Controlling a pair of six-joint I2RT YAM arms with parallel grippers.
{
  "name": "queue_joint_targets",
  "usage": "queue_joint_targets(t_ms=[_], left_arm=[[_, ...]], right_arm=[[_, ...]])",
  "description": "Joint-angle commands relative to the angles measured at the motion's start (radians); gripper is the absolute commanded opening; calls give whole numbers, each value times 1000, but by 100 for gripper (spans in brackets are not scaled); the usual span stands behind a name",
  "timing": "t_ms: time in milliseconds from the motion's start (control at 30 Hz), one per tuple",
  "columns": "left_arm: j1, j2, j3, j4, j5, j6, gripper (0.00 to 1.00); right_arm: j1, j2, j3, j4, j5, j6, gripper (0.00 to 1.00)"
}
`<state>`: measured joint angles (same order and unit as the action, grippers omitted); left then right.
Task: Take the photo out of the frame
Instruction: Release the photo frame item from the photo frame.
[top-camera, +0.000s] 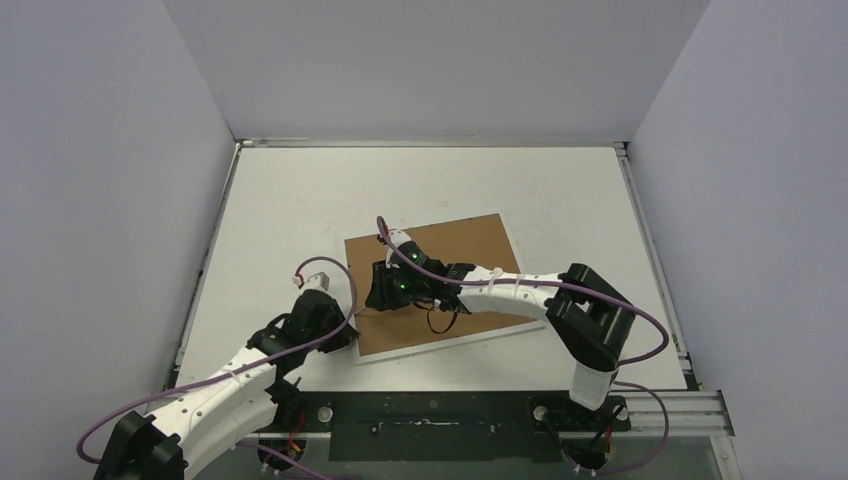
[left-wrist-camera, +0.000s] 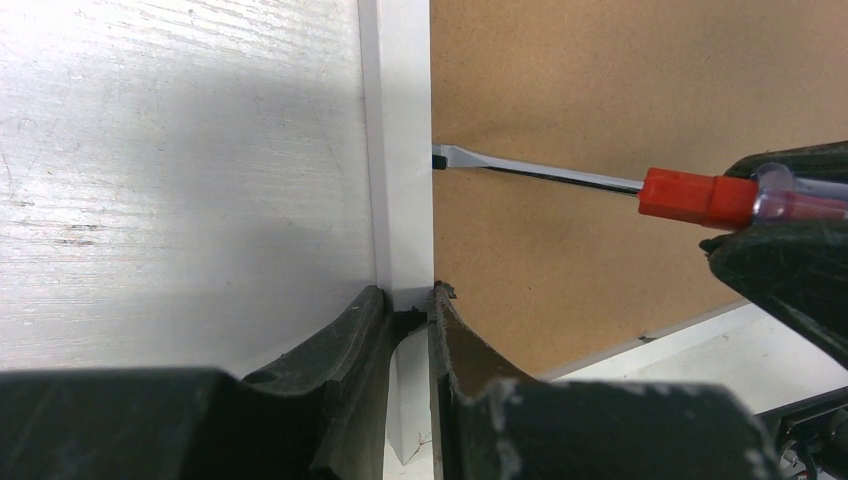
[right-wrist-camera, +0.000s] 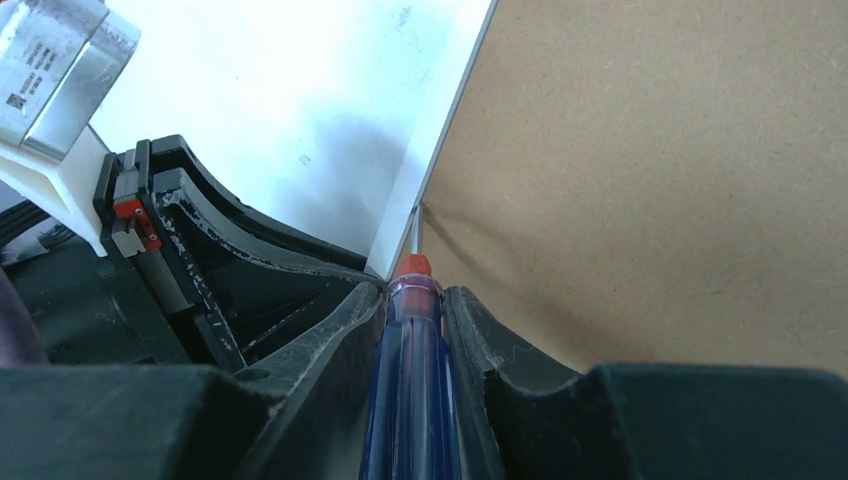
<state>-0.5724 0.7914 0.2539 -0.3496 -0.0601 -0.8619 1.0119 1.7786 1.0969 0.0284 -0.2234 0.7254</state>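
Observation:
The frame (top-camera: 470, 250) lies face down in the middle of the table, brown fibreboard back (left-wrist-camera: 620, 90) up, with narrow white border strips (left-wrist-camera: 403, 150). The photo is hidden under the backing. My left gripper (left-wrist-camera: 408, 298) is shut on the white strip at the frame's near-left edge. My right gripper (right-wrist-camera: 415, 290) is shut on the blue handle of a screwdriver (right-wrist-camera: 415, 380). In the left wrist view the screwdriver's flat blade (left-wrist-camera: 470, 160) lies low across the back, its tip touching a small black tab (left-wrist-camera: 437, 158) at the seam between backing and strip.
The white table (top-camera: 300, 200) is walled at the back and both sides. The two grippers sit close together over the frame's left edge (top-camera: 352, 290); the left gripper's body (right-wrist-camera: 180, 250) fills the left of the right wrist view. A metal rail (top-camera: 660, 410) runs along the near edge.

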Motion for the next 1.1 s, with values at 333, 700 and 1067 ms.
queue_joint_targets(t_ms=[333, 700, 1067], left_arm=[[-11, -10, -37, -9, 42, -10, 0], [-10, -60, -46, -32, 37, -23, 0], [-9, -167, -27, -70, 42, -9, 42]], right_arm=[[139, 94, 264, -289, 106, -113, 0], [181, 120, 331, -356, 201, -141, 0], [54, -106, 39, -138, 163, 12, 0]])
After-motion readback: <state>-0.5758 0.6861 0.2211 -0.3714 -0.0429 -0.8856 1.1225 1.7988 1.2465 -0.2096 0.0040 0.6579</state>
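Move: The right hand already holds the screwdriver, its tip at a small dark tab on the inner edge of the photo frame's left bar, about 5 cm left of that hand, level with it, and 6 cm below. The frame's near left corner lies some 9 cm back and 5 cm left; the brown backing's middle is 5 cm ahead, 10 cm right. From the left hand, which pinches the bar, the tab is about 5 cm straight ahead at its own height. Tip still set against the tab at the bar's inner edge, the right hand levers the screwdriver: its grip swings about 2 cm left and 1 cm back, steepening by some 15 to 20 degrees, then eases back right by 1.5 cm, fingers keeping the handle. The left hand holds the bar almost throughout, then opens its fingers slightly right at the end to let go. ##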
